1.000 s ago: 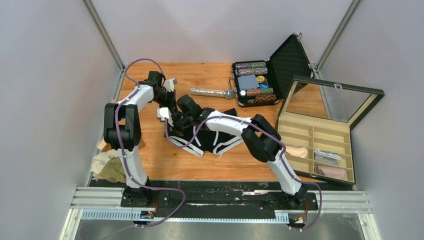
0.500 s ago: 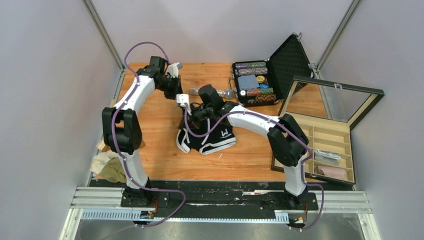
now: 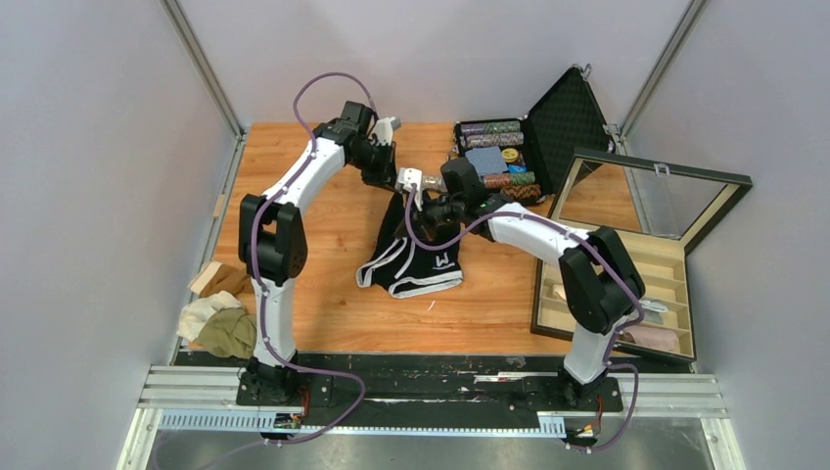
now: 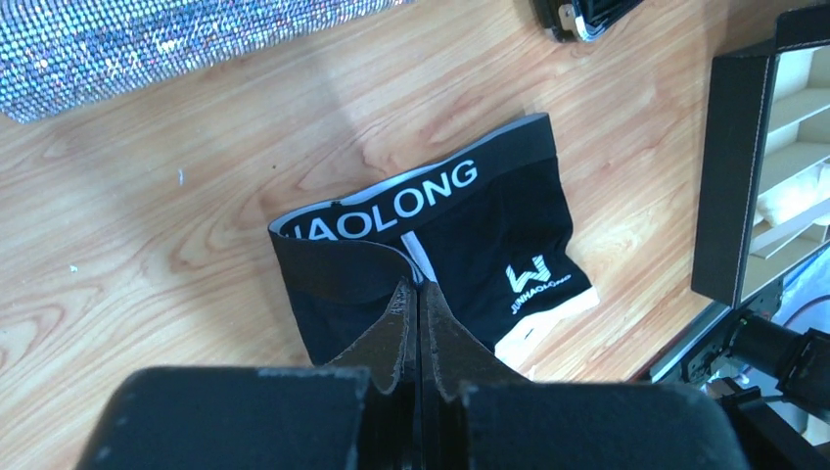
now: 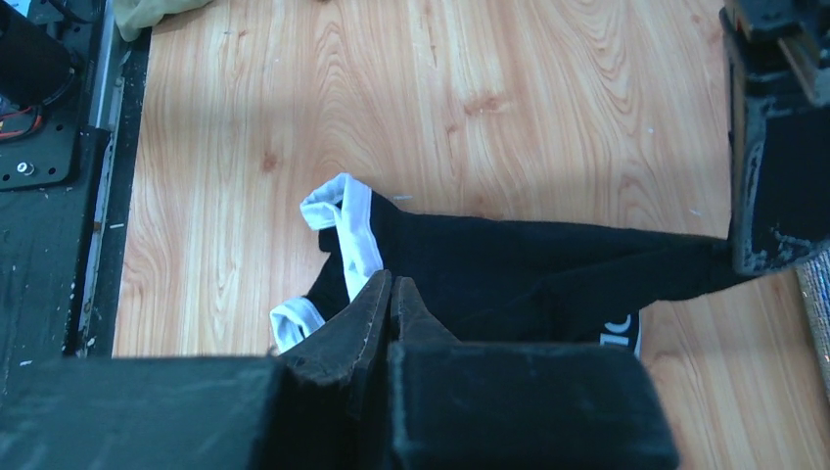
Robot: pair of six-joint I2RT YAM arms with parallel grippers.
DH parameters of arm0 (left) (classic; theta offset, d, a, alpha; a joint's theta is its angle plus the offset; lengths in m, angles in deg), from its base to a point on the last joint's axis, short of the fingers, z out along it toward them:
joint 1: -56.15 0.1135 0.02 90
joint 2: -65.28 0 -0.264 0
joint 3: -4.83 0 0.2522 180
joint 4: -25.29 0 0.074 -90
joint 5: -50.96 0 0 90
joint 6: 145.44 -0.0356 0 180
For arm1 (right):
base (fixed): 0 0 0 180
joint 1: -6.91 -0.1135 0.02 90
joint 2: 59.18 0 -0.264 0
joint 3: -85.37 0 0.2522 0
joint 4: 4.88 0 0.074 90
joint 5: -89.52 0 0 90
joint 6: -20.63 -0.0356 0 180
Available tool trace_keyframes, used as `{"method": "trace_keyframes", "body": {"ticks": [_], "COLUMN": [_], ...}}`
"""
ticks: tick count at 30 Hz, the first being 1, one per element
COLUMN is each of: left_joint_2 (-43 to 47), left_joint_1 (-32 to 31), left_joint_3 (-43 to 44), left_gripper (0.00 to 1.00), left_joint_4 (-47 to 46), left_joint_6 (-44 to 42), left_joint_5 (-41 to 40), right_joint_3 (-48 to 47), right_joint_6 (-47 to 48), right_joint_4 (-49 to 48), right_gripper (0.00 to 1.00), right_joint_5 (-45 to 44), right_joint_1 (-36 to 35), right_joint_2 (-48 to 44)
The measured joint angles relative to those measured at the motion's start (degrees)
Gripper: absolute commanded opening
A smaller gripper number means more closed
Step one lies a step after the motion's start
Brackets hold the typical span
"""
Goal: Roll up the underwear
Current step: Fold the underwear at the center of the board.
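A black underwear (image 3: 419, 266) with white lettering on the waistband and white leg trim trails on the wooden table, its waistband end lifted toward the back. My left gripper (image 3: 393, 186) is shut on the waistband edge; in the left wrist view its closed tips (image 4: 419, 286) pinch the black underwear (image 4: 460, 235). My right gripper (image 3: 423, 204) is shut on the same garment just beside it. In the right wrist view its tips (image 5: 390, 280) sit on the black underwear (image 5: 529, 264), which stretches over to the left gripper (image 5: 773, 157). More underwear (image 3: 217, 328), cream and olive, lies piled at the near left.
A glittery microphone (image 4: 147, 39) lies just behind the garment. An open case of chips (image 3: 497, 162) stands at the back. The compartment box (image 3: 585, 257) with its raised lid (image 3: 651, 196) stands on the right, holding rolled cloths (image 3: 651, 338). A brown cloth (image 3: 217, 279) lies at the left edge.
Both arms have swung right and toward the back, dragging the black underwear with them; its waistband end has risen off the table.
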Motion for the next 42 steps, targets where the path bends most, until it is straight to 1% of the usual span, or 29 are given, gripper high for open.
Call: {"method": "trace_keyframes", "body": {"ticks": [10, 15, 21, 31, 37, 42], "left_joint_2": [-2.4, -4.0, -7.0, -11.6, -12.3, -12.5], "left_joint_1": [-4.0, -7.8, -10.8, -13.8, -15.3, -16.0], "left_joint_3": [6.4, 7.1, 7.5, 12.5, 12.6, 12.6], "left_gripper": [0.00, 0.00, 0.00, 0.00, 0.00, 0.00], "left_joint_4": [-0.5, -1.7, -2.2, -3.0, -3.2, -3.3], "left_joint_6": [2.4, 3.1, 3.3, 3.1, 2.7, 2.7], "left_joint_5": [-0.7, -1.1, -2.1, -4.1, -5.0, -5.2], "right_joint_3": [5.7, 9.0, 13.5, 19.0, 20.9, 21.4], "right_joint_6": [1.3, 2.8, 3.5, 7.2, 8.7, 9.7], "right_joint_4": [2.1, 3.3, 4.2, 5.4, 6.1, 8.3], "right_gripper": [0.00, 0.00, 0.00, 0.00, 0.00, 0.00], "right_joint_5": [0.2, 0.0, -0.3, -2.1, -2.6, -1.9], "right_joint_1": [4.6, 6.0, 6.1, 7.9, 9.0, 9.4], "right_joint_2": [-7.0, -8.8, -10.8, -12.6, -13.6, -16.2]}}
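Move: The left gripper holds the left end of the underwear's waistband; its mark, the waistband's right corner, lies about 16 cm right, 4 cm back and 13 cm below. The right gripper holds the left leg hem; the right hem corner is some 13 cm right, 9 cm back and 14 cm below. From the left gripper, the microphone's middle is 4 cm right and 4 cm ahead, the open case's middle 23 cm right and 8 cm ahead, both about 12 cm lower. Keep both grippers shut on the black cloth and carry its raised left side rightward over the half lying on the board: the left about 13 cm, the right about 11 cm and some 4 cm back. Rise slightly first, then lower both towards the right edge, turning the left wrist roughly 10 degrees clockwise and tipping the right about as much. ##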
